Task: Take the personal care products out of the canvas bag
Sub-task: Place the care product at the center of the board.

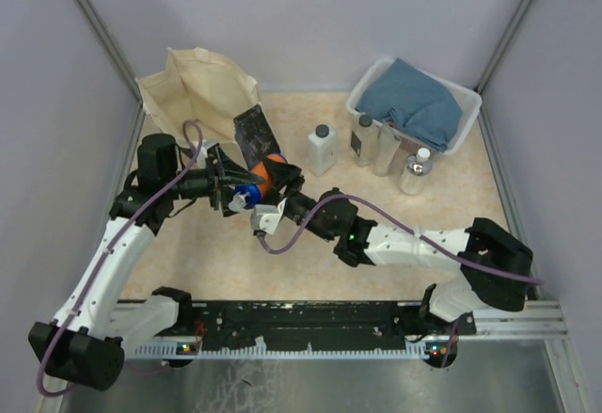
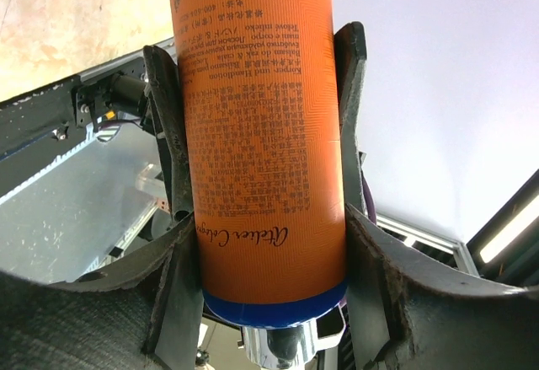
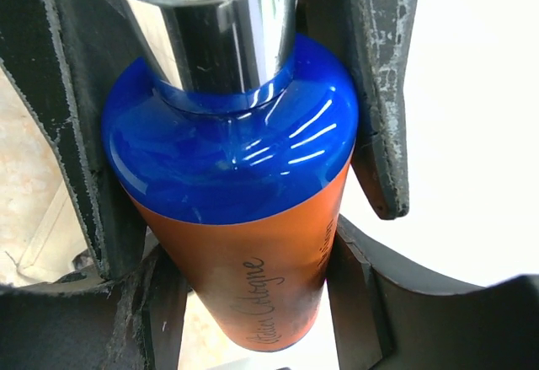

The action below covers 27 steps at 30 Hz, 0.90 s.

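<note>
The blue-and-orange bottle (image 1: 266, 170) hangs lying sideways above the table, just in front of the canvas bag (image 1: 198, 88). My left gripper (image 1: 230, 180) is shut on its orange body (image 2: 261, 134), a finger pressed on each side. My right gripper (image 1: 259, 201) comes from the opposite side and is closed on the orange body near the base, with both fingers against the bottle. The cream bag lies at the back left, its dark printed panel (image 1: 252, 131) facing the bottle. A white bottle with a grey cap (image 1: 322, 148) stands on the table.
A white plastic basket (image 1: 466, 117) holding a blue folded cloth (image 1: 414, 103) sits at the back right. Pale bottles with dark caps (image 1: 364, 140) and a silvery one (image 1: 416, 170) stand in front of it. Grey walls close in both sides.
</note>
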{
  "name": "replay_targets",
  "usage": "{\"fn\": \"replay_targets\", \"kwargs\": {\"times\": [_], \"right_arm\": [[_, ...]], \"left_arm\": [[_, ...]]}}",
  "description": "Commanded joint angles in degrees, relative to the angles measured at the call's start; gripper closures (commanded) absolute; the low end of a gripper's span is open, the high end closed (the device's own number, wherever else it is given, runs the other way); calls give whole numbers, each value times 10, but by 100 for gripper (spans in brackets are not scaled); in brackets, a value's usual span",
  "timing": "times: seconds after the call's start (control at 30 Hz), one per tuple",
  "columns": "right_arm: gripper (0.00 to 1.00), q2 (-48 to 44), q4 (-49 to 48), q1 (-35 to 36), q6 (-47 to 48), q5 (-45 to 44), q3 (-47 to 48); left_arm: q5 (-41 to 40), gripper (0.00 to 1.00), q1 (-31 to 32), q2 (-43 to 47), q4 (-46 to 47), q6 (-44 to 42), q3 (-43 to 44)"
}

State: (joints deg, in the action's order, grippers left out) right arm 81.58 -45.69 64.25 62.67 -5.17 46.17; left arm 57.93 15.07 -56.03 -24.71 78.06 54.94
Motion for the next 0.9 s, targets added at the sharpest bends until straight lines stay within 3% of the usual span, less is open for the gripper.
{"fn": "replay_targets", "kwargs": {"times": [0.0, 0.07, 0.17, 0.2, 0.23, 0.47, 0.63, 0.87], "right_arm": [[100, -30, -39, -27, -149, -89, 50], [100, -38, -10, -36, -183, -101, 57], [100, -45, 25, -47, -218, -120, 65], [100, -47, 34, -52, -226, -125, 66], [100, -48, 43, -54, -231, -131, 67], [100, -66, 63, -65, -277, -159, 47], [100, -109, 82, -75, -331, -175, 14], [100, -162, 142, -160, -470, -159, -43]], "left_arm": [[62, 61, 15, 10, 100, -22, 33], [69, 44, 15, 11, 110, -21, 40], [74, 28, 15, 10, 131, -17, 58], [74, 7, 15, 11, 136, -17, 66], [73, 1, 15, 11, 140, -20, 75], [45, 0, 15, 13, 128, -60, 112], [3, 0, 15, 9, 46, -137, 121], [-93, 0, 15, 12, -27, -230, 121]]}}
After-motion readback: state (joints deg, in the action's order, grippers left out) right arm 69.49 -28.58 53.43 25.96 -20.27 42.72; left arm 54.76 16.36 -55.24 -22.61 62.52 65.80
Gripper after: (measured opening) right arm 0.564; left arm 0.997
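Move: The right hand shares the orange bottle with the left; the bare board centre, where the bottle is due, lies about 7 cm ahead, 9 cm to the right and some 26 cm below. The white bottle stands roughly 14 cm ahead and 10 cm right, the dark-label bottle 16 cm ahead and 20 cm right, both about 18 cm lower. From the left hand, that centre is some 9 cm ahead, 15 cm right and 27 cm below. The left fingers spread wide and come free of the orange bottle, that hand rising about 9 cm and rolling nearly 30 degrees before sinking back some 3 cm. The right hand keeps its grip and carries the bottle about 11 cm right, 6 cm forward and a little down towards the board centre, its fingers swinging clockwise and the hand rolling to bring the cap up. ##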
